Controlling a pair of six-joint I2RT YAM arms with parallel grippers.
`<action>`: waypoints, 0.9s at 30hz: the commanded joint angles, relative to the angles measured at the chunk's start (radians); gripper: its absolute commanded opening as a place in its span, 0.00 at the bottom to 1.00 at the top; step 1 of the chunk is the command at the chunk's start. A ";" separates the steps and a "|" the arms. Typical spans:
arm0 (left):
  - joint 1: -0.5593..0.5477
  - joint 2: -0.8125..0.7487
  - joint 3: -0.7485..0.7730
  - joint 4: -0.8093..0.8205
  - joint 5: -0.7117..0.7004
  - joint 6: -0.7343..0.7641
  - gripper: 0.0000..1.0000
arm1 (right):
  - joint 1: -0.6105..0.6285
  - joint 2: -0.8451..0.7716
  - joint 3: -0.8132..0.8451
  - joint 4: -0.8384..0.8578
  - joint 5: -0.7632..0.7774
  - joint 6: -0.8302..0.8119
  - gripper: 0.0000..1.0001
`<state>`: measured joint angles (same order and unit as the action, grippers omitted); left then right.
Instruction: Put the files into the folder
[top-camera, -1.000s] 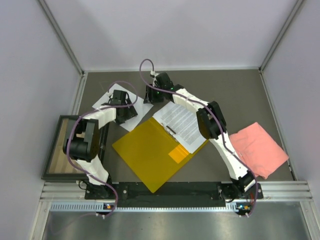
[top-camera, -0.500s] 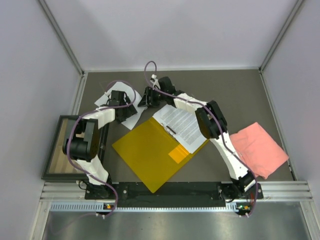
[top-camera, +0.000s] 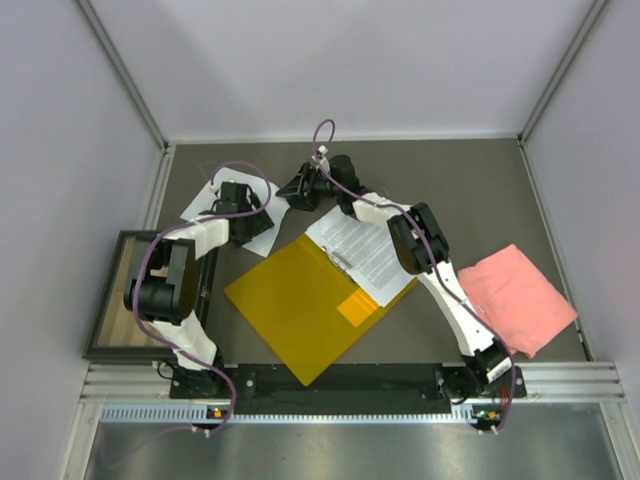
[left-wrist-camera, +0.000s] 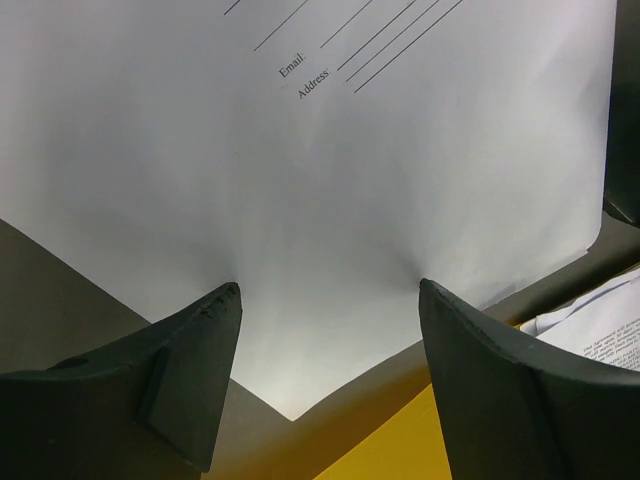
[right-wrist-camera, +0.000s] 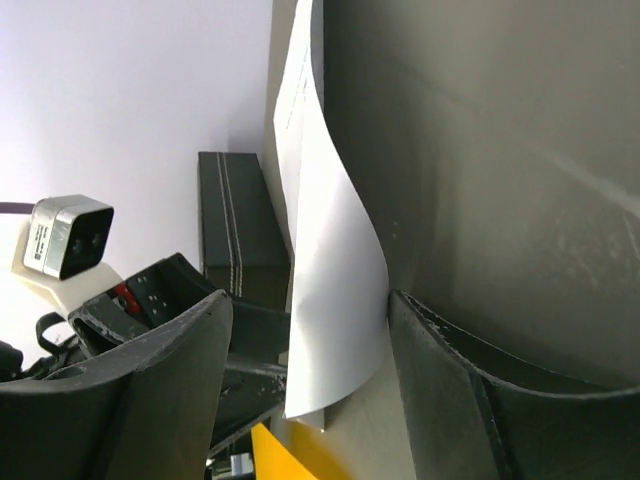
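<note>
The orange-yellow folder (top-camera: 300, 305) lies open mid-table, with printed files (top-camera: 362, 248) resting on its right half by the metal clip. More loose files (top-camera: 205, 200) lie at the back left. My left gripper (top-camera: 255, 222) is open, both fingertips pressing down on a white sheet (left-wrist-camera: 350, 180) whose corner points at the folder (left-wrist-camera: 400, 450). My right gripper (top-camera: 292, 192) is open, turned sideways just right of the left one. A curled, lifted sheet edge (right-wrist-camera: 335, 270) stands between its jaws and touches only the right finger (right-wrist-camera: 450, 370).
A pink cloth (top-camera: 515, 300) lies at the right. A black-framed tray (top-camera: 125, 295) sits at the left edge beside the left arm. Both grippers are close together at the back. White walls enclose the table; a metal rail (top-camera: 350, 380) runs along the front.
The right wrist has rolled over and its jaws have opened wider around the lifted sheet edge. The loose sheets at the back left have shifted slightly. The left gripper has held still.
</note>
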<state>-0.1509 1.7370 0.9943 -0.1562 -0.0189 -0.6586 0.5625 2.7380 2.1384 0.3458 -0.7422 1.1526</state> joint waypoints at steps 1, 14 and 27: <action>0.005 0.010 -0.048 -0.060 0.014 0.010 0.77 | 0.017 0.034 0.089 0.071 0.010 0.016 0.64; 0.008 0.024 -0.046 -0.057 0.056 0.016 0.77 | 0.042 0.066 0.178 0.068 0.053 -0.031 0.64; 0.010 -0.099 0.111 -0.158 0.254 0.073 0.81 | 0.043 -0.010 0.224 -0.224 0.133 -0.217 0.00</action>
<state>-0.1390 1.7283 1.0161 -0.2184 0.1093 -0.6243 0.5888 2.7987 2.2688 0.1970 -0.6426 0.9962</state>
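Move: The last loose file lies at the far left of the table, and its raised, curled right edge stands between the right hand's open fingers, about 1 cm to the left of the hand point and level with it. From the right hand, the sheets already filed lie some 12 cm back and 17 cm to the right, the bare yellow half of the folder about 27 cm back and 6 cm right, both roughly 4 cm lower. The file's raised edge is about 6 cm ahead of the left hand and 8 cm to its right, about 1 cm above it. With one finger under the file's curled right edge and the other above it, the right hand first eases about 2.5 cm forward, left and up with its fingers still open, then sinks roughly 4 cm, tilting slightly, while the fingers shut fully and pinch the edge. The left hand keeps its wide-open fingertips resting on the file to hold it down, and only at the very end starts off about 2 cm to the right and back, lifting slightly and turning a little clockwise. ##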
